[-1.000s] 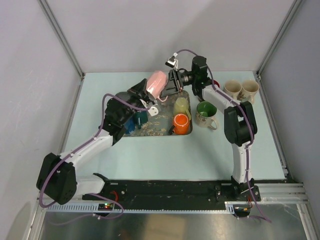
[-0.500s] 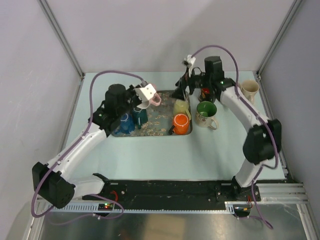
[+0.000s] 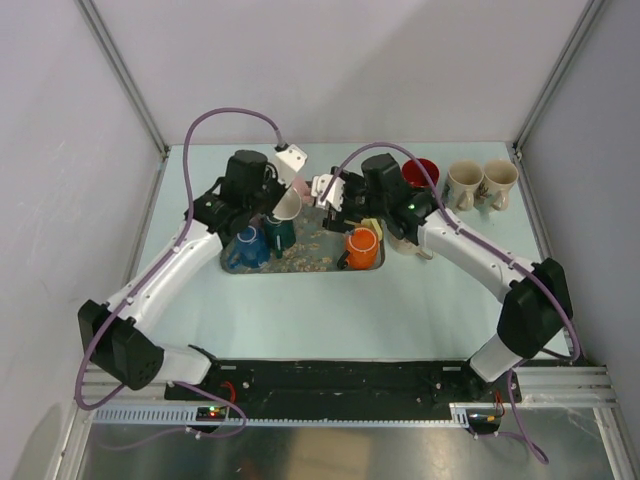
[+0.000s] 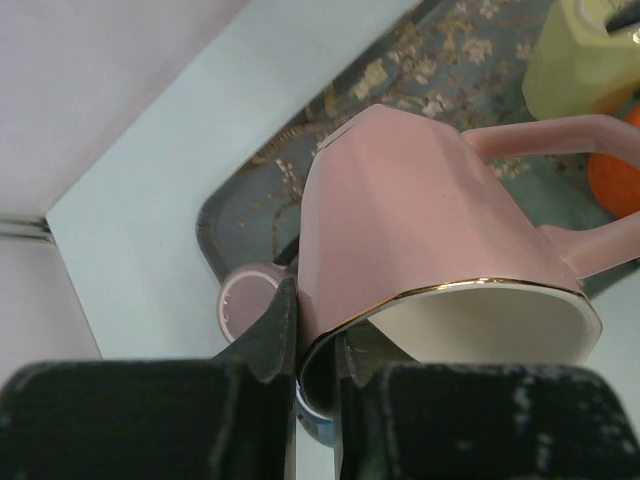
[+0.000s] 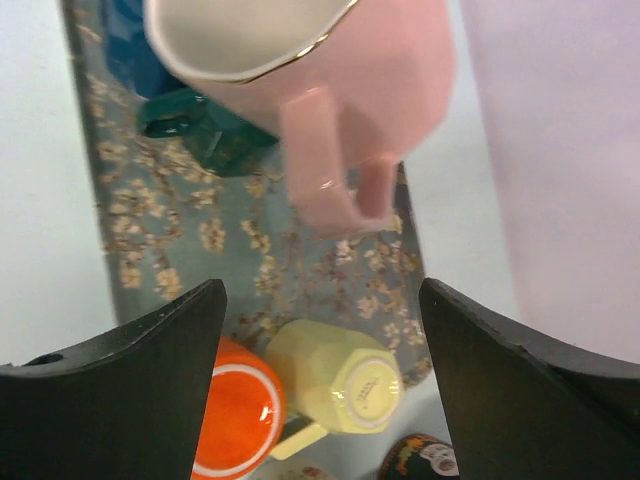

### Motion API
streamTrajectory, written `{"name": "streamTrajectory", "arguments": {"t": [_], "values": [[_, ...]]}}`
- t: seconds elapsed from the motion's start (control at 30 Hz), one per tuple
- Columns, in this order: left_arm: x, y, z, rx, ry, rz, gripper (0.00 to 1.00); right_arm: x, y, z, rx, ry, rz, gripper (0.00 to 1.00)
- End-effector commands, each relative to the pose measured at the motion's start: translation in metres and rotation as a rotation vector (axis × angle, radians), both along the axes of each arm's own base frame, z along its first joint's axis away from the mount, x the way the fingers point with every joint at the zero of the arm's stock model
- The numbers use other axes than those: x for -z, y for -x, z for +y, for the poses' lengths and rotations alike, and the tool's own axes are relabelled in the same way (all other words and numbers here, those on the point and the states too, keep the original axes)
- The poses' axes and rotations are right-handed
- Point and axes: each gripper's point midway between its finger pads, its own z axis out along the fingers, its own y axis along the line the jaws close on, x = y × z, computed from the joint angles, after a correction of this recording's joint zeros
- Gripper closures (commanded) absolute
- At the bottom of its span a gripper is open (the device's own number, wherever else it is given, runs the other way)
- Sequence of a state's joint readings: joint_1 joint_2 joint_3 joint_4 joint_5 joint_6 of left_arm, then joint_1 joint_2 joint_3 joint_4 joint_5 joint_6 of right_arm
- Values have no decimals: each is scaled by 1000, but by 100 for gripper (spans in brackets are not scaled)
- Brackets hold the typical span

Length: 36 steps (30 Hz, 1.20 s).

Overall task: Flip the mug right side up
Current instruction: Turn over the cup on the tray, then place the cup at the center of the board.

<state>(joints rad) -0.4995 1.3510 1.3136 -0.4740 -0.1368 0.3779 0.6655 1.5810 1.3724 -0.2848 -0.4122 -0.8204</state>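
The pink mug with a gold rim hangs tilted on its side above the floral tray, handle pointing away from my left wrist. My left gripper is shut on its rim, one finger inside and one outside. From above, the pink mug shows between the two wrists. My right gripper stands wide open with nothing in it, a little off the pink mug and its handle, over an upside-down yellow mug.
On the tray stand an orange mug, a blue mug, a teal mug and a small lilac mug. A red mug and two cream mugs stand at the back right.
My right gripper has opened, let go of the pink mug and turned round above the tray. The left arm now carries the mug alone, lower and further forward.
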Motion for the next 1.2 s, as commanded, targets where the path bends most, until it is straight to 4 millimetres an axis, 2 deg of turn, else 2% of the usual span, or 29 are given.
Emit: {"name": "streamTrajectory", "arguments": {"t": [0.0, 0.1, 0.17, 0.27, 0.43, 0.5, 0.57, 0.6, 0.63, 0.67, 0.7, 0.77, 0.83, 0.93, 1.07, 1.17], "values": [[-43, -5, -5, -33, 115, -72, 100, -27, -34, 6, 107, 16, -211, 18], [-39, -4, -8, -29, 122, -44, 100, -33, -34, 11, 86, 10, -240, 20], [-38, -4, -11, -30, 140, -30, 100, -29, -24, 17, -3, 16, -233, 21], [-39, -6, -18, -26, 178, -8, 100, -25, -13, 26, -110, 20, -214, 27], [-40, -6, -34, 6, 240, 37, 100, -24, -7, 36, -188, 23, -216, 39], [-41, -5, -36, 13, 252, 46, 100, -23, -7, 38, -196, 32, -216, 47], [-39, -5, -39, 24, 258, 56, 100, -22, -7, 38, -193, 39, -210, 59], [-40, -4, -40, 30, 263, 59, 100, -22, -7, 37, -188, 42, -208, 69], [-40, -3, -42, 39, 267, 65, 96, -21, -8, 35, -181, 46, -202, 82], [-40, -1, -43, 46, 271, 69, 90, -21, -9, 33, -166, 50, -199, 91], [-40, -1, -44, 52, 275, 71, 74, -21, -11, 31, -148, 47, -193, 96], [-42, 0, -44, 48, 282, 69, 46, -25, -16, 23, -101, 35, -175, 99], [-46, 0, -40, 29, 289, 59, 28, -30, -20, 11, -58, 8, -141, 100], [-54, 0, -32, 5, 314, 43, 16, -48, -23, -16, 20, -65, -82, 100], [-57, 0, -24, -38, 380, 56, 10, -74, -29, -61, 148, -193, 28, 100], [-53, -1, -26, -35, 405, 76, 9, -83, -31, -98, 238, -271, 107, 100]]}}
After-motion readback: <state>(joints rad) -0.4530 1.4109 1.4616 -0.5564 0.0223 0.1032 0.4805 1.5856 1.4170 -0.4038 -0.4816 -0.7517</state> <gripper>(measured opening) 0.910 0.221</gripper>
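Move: Held aloft by its rim in the left hand, the pink mug has its handle about 5 cm to the right hand's left, 2 cm ahead and 3 cm higher; from the left hand that handle is some 9 cm right, 2 cm ahead, level. On the tray, roughly 20 cm below the right hand, stand the orange mug 7 cm right and 2 cm back, the yellow mug 9 cm right and 9 cm ahead, and the green mug 14 cm left and 4 cm ahead. Easing left about 3 cm and slightly forward, the right hand closes on the pink mug's handle while the left, still pinching the rim, brings it some 2 cm right and down. The left fingers then open and rise clear about 4 cm; the right keeps its pinch and carries the mug roughly 9 cm right and a little forward, away from the left hand. ##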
